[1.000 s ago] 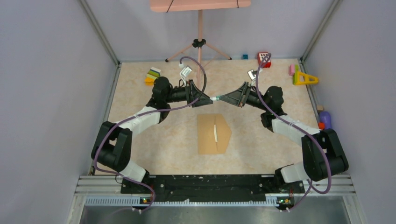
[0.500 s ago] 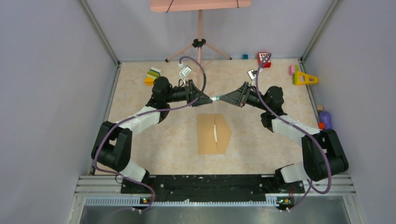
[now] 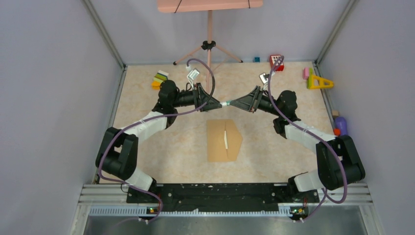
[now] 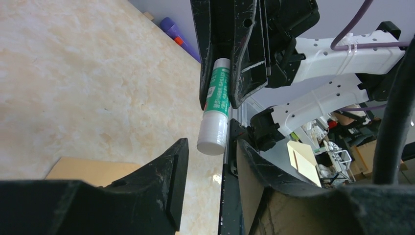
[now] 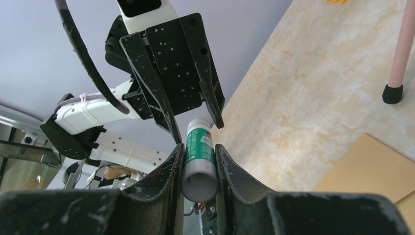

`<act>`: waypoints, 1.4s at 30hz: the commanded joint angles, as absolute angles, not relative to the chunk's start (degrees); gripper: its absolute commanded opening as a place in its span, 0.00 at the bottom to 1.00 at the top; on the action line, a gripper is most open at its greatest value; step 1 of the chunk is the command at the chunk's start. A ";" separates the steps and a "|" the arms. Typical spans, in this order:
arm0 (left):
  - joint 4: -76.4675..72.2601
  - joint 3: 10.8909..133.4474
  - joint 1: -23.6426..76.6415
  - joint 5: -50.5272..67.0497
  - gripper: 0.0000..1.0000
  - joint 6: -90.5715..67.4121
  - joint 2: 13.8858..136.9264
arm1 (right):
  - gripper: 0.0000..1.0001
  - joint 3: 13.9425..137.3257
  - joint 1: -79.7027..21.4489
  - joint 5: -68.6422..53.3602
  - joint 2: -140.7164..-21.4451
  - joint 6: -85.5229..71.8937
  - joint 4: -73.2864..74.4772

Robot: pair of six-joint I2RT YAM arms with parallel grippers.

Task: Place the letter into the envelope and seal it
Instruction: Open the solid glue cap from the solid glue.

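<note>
A green-and-white glue stick hangs level in the air between the two arms, above the table's middle. My right gripper is shut on its body. My left gripper faces it with jaws open. The stick's white end sits just at the fingertips, touching neither finger. The brown envelope lies flat below, its triangular flap pointing right. A narrow pale strip runs along the flap fold; I cannot tell whether it is the letter.
A tripod stand is planted at the back centre. Toy blocks lie back left, with a red block and a yellow triangle back right. A purple object sits at the right wall. Grey walls close in both sides.
The left wrist has shifted slightly at the stick's white end. The right arm, the glue stick and the envelope have not moved.
</note>
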State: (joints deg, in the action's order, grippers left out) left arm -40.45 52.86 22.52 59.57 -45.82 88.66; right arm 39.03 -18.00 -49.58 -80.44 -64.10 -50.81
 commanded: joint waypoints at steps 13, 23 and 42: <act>-45.11 53.71 22.84 60.43 0.39 -46.45 88.03 | 0.00 40.68 -18.40 -49.57 -80.86 -63.29 -52.29; -44.71 53.88 23.03 60.16 0.42 -46.50 88.51 | 0.00 40.69 -18.51 -49.65 -80.95 -63.40 -52.39; -43.24 54.32 23.33 59.99 0.13 -45.43 88.50 | 0.00 40.93 -18.54 -49.66 -80.79 -62.94 -51.94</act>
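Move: The glue cap sits in the gap between the left hand's open fingertips, its middle about 2 cm to the right of that hand, level in height and depth. The envelope lies on the table roughly 25 cm below the left hand, some 2 cm back and 3 cm to its right; the tripod foot stands about 16 cm ahead, 6 cm left and 25 cm below. From the right hand the cap is about 4 cm to the left, level. The left fingertips pinch the white cap of the glue stick: the hand stays almost in place, easing barely half a centimetre up and right, its fingers hovering partly open, then closing by about a quarter of their range late on. The right hand stands still and keeps its grip on the stick's body, holding the stick out sideways. ##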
